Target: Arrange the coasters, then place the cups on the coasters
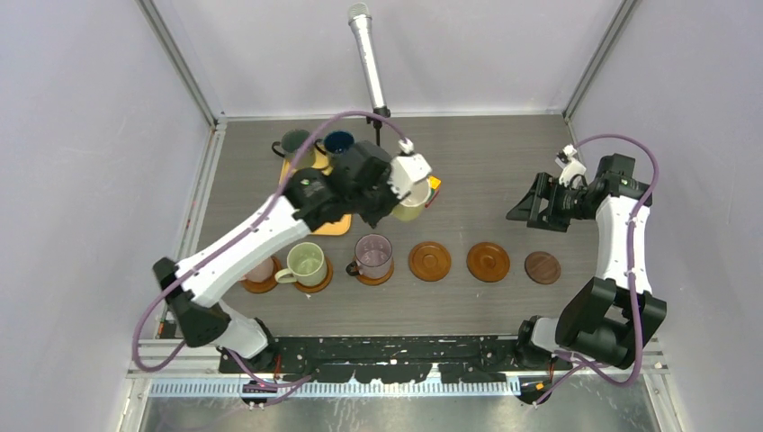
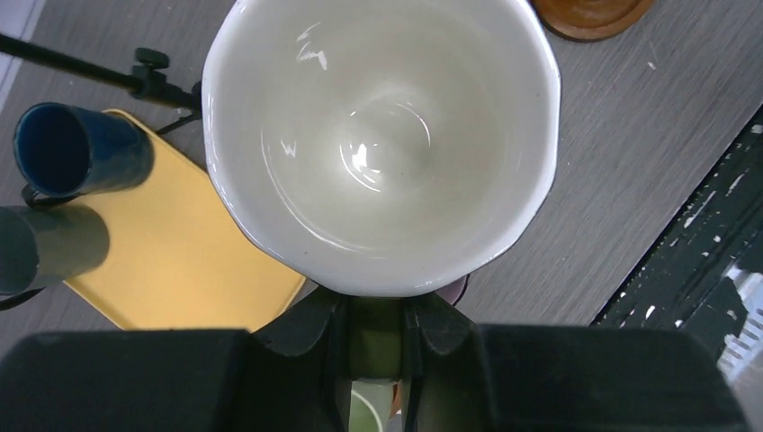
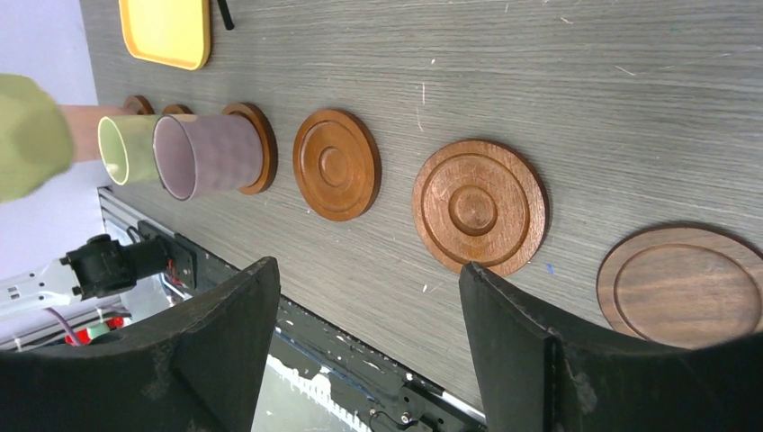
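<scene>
My left gripper [image 1: 389,200] is shut on the handle of the cream-yellow cup [image 2: 378,135], held above the table behind the coaster row. Pink [image 1: 261,270], pale green [image 1: 306,262] and mauve [image 1: 373,254] cups stand on the three left coasters. Two brown coasters [image 1: 430,261] [image 1: 489,261] and a smaller dark one [image 1: 543,267] lie bare to the right. The dark grey-green cup [image 1: 295,144] and navy cup [image 1: 339,142] stand at the tray's far end. My right gripper [image 3: 367,270] hangs open and empty above the right coasters.
An orange-yellow tray [image 2: 180,252] lies at the back left, partly under my left arm. A multicoloured cube [image 1: 435,184] sits beside the held cup. A microphone [image 1: 367,54] on a stand rises at the back centre. The table's front edge rail [image 1: 387,346] runs along the bottom.
</scene>
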`<act>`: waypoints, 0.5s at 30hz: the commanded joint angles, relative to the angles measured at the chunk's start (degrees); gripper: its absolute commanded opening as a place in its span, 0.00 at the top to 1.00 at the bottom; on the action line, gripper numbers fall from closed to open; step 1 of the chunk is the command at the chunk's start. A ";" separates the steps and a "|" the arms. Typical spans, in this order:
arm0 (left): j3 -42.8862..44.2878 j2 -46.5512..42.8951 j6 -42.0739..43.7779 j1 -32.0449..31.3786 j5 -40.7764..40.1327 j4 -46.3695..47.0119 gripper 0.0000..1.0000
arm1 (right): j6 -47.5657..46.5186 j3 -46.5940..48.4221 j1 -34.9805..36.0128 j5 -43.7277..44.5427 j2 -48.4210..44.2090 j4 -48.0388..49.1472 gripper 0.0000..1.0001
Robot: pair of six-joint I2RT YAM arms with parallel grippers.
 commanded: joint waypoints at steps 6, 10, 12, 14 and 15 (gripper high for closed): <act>-6.94 7.04 -4.91 -13.70 -12.11 16.82 1.00 | 2.61 -3.16 -0.14 1.31 -1.79 4.54 0.22; -11.84 8.68 -7.00 -14.41 -11.33 21.47 1.00 | 2.99 -3.21 -0.19 1.14 -1.64 5.13 0.22; -13.70 9.05 -7.14 -14.36 -10.97 23.86 1.00 | 2.86 -3.15 -0.14 1.12 -1.42 5.15 0.22; -14.57 9.71 -7.12 -14.43 -10.38 25.42 1.00 | 2.69 -3.13 -0.15 1.19 -1.37 5.13 0.22; -14.91 9.90 -7.11 -14.41 -9.92 26.15 1.00 | 2.67 -3.11 -0.18 1.07 -1.27 5.14 0.22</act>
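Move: The left hand holds the yellow-green cup up in the air; the empty coaster it is bound for lies about 13 cm to its right, 3 cm back and some 26 cm below. The purple cup stands on its coaster about 13 cm left of that one, the next bare coaster 13 cm right of it, the toy cube 18 cm beyond it. From the right hand the target coaster is about 25 cm left, 5 cm back, 17 cm below. Left hand, still gripping the cup, sinks about 14 cm while swinging 7 cm right and 5 cm back towards the coaster. ##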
